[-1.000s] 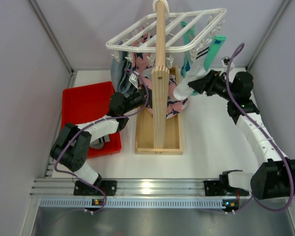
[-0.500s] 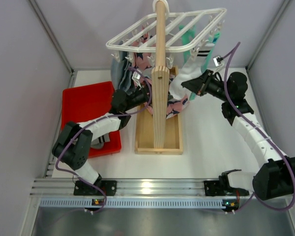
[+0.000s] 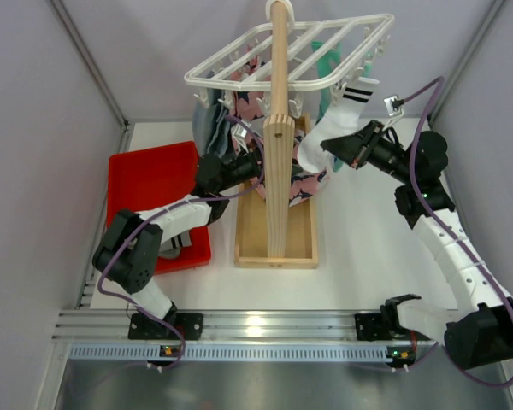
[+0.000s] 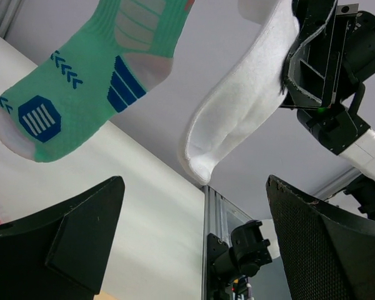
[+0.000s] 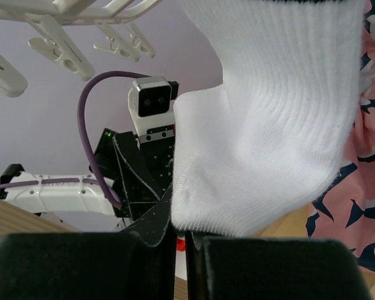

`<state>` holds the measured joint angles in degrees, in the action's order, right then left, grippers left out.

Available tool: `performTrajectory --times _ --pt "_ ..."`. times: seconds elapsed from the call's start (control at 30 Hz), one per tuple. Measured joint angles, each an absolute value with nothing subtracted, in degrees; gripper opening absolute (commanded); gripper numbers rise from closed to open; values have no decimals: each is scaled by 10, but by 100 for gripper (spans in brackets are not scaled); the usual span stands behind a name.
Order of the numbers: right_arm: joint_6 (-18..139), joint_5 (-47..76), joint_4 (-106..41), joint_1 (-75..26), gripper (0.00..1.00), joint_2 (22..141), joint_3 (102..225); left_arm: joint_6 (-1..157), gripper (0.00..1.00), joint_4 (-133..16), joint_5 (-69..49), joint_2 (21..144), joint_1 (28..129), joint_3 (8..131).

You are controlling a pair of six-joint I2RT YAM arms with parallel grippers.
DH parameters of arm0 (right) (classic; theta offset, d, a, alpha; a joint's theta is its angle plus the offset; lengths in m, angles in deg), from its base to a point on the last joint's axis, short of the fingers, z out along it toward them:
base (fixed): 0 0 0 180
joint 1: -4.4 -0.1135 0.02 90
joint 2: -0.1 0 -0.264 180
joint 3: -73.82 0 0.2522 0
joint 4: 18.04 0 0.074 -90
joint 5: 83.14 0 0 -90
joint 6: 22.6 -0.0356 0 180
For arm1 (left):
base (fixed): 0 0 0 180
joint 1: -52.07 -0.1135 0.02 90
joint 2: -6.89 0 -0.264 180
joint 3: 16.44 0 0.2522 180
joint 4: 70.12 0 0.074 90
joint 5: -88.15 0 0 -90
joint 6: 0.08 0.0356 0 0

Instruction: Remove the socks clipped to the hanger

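The white grid hanger (image 3: 239, 73) hangs from a wooden post (image 3: 280, 128), its clips (image 5: 56, 37) dangling. A white sock (image 3: 335, 120) with black stripe bands hangs at its right side, with teal socks (image 3: 327, 61) behind it. My right gripper (image 3: 340, 152) is shut on the white sock's (image 5: 269, 125) lower edge, fingers (image 5: 112, 262) pressed together. My left gripper (image 3: 255, 162) sits under the hanger beside the post, open and holding nothing. Between its fingers (image 4: 62, 244) I look up at a teal sock (image 4: 81, 81) and the white sock (image 4: 237, 119).
A red tray (image 3: 150, 184) lies at the left with a striped sock at its near edge. A pink printed cloth (image 3: 306, 184) and a blue-grey cloth (image 3: 207, 128) hang by the post. The post's wooden box base (image 3: 274, 231) stands mid-table. Grey walls close in on both sides.
My right gripper has gone from open to shut on the white sock, and its arm has swung up and to the right. The left arm has barely moved.
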<state>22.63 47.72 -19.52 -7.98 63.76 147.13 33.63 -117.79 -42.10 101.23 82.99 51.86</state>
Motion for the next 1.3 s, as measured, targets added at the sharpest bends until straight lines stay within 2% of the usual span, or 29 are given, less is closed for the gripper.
performTrajectory --times 0.23,0.37,0.47,0.5,0.53,0.57,0.6,0.67,0.77,0.97,1.23,1.3 --pt "217 477 -196 -87 0 637 1460 328 97 -1179 -426 1028 859 566" --pt "210 477 -196 -93 0 637 1456 308 85 -1197 -430 1045 869 588" --pt "207 476 -196 -98 0 637 1456 291 39 -1202 -431 1057 869 593" --pt "208 476 -196 -99 6 637 1456 283 17 -1204 -432 1061 869 593" --pt "209 475 -199 -100 13 636 1456 275 2 -1206 -434 1064 869 593" --pt "213 473 -205 -100 23 635 1457 269 0 -1210 -437 1067 868 593" --pt "220 469 -215 -101 43 635 1458 264 0 -1212 -442 1068 869 593" --pt "240 457 -245 -101 57 634 1465 249 0 -1215 -450 1068 869 593" --pt "282 436 -305 -99 62 634 1493 219 0 -1221 -466 1068 869 593" --pt "351 425 -384 -71 66 634 1587 167 0 -1225 -496 1067 869 593" --pt "351 487 -373 30 68 658 1717 127 0 -1225 -531 1048 870 594" --pt "334 511 -349 50 73 672 1729 120 0 -1226 -539 1042 871 595"
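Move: Just right of the left hand's open fingers, about 5 cm to its right, 1 cm back and 3 cm up, hangs the free foot end of the white sock; the wooden post stands some 10 cm back and 3 cm left of that hand. The right hand already pinches the sock's foot; the clip on its cuff is about 16 cm above that hand, 4 cm ahead and 5 cm right. A green sock hangs roughly 9 cm straight ahead of the right hand, 8 cm higher. Reaching about 3 cm right and slightly up, the open left hand closes on the white sock's foot, which the right hand eases slightly left and down towards it. The right fingers then open and leave the foot, rising some 12 cm and going right towards the cuff's clip, tips tilting up. Keeping its pinch, the left hand draws back and turns about 20 degrees clockwise. ##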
